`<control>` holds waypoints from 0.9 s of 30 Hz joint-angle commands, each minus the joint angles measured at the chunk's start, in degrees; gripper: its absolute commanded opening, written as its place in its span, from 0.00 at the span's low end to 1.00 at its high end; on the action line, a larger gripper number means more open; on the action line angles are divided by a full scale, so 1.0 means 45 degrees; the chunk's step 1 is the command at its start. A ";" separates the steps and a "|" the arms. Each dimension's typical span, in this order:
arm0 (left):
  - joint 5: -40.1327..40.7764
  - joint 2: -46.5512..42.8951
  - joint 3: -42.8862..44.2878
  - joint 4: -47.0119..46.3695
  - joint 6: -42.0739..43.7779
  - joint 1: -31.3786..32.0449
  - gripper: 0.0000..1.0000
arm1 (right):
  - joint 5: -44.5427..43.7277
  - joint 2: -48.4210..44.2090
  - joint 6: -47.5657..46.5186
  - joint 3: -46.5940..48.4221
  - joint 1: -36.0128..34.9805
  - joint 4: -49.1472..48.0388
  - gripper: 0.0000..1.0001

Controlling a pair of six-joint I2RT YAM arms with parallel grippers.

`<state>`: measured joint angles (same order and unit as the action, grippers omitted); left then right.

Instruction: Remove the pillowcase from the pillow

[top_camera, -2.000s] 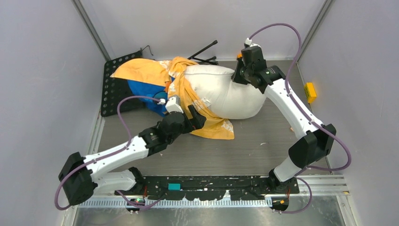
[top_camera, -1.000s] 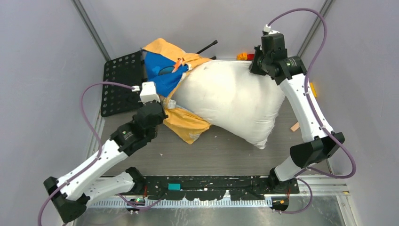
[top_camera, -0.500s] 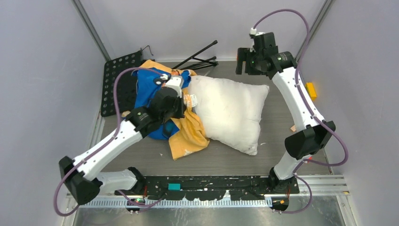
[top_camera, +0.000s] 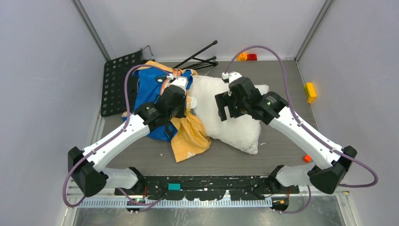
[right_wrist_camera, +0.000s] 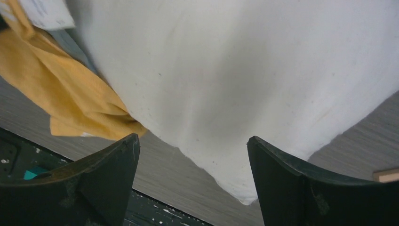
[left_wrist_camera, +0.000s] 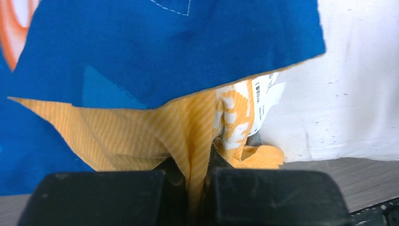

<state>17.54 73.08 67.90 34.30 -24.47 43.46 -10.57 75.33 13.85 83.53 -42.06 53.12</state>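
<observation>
The white pillow (top_camera: 240, 125) lies bare on the table, its left edge against the crumpled pillowcase (top_camera: 148, 87). The pillowcase shows its blue face at the back and its orange-yellow reverse (top_camera: 190, 139) in front. My left gripper (top_camera: 182, 104) is shut on an orange fold of the pillowcase (left_wrist_camera: 141, 136) beside a white label, with blue cloth (left_wrist_camera: 164, 47) above and the pillow (left_wrist_camera: 357, 94) to the right. My right gripper (top_camera: 225, 106) hovers open over the pillow's middle. In the right wrist view, the pillow (right_wrist_camera: 235, 70) and the table show between its spread fingers (right_wrist_camera: 277, 160), which hold nothing.
A black perforated plate (top_camera: 117, 82) lies at the back left, partly under the pillowcase. Black tripod legs (top_camera: 197, 56) lie along the back wall beside red and yellow bricks (top_camera: 248, 57). A yellow block (top_camera: 309, 92) sits at the right edge, a small orange piece (top_camera: 307, 158) nearer.
The right gripper let go of the lifted pillow, which dropped flat on the table. The open gripper then swung forward over the pillow's middle. The left gripper took hold of the pillowcase.
</observation>
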 commanded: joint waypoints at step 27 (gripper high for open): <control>0.1620 -0.2526 -0.0316 0.0345 -0.0459 -0.4579 0.00 | -0.1196 -0.4320 0.3290 -0.6081 0.5129 -0.4301 0.00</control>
<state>19.42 64.03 63.40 38.59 -28.71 26.15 -15.07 57.91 27.20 55.27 -20.97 35.16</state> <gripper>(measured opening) 0.020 0.048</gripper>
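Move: From the open right hand, the middle of the white pillow lies about 17 cm below and 3 cm to the right, about level fore and aft. The pillowcase's loose yellow flap is some 13 cm to its left, 9 cm back and 20 cm lower. The left hand already grips the yellow edge: the case's bunched blue part lies about 10 cm left, 4 cm ahead and 15 cm below, the pillow's middle roughly 21 cm right, 1 cm ahead and 13 cm lower. The right hand drops about 13 cm with its fingers wide, drifting a little right, shuts on the top of the pillow and pinches up a fold of the white cover, then draws it right and up some 8 cm while turning about 30 degrees clockwise in all. The left hand keeps its shut grip on the pillowcase edge and pulls against it, easing left at first and then faster, about 12 cm in all, away from the pillow and turning counter-clockwise. ##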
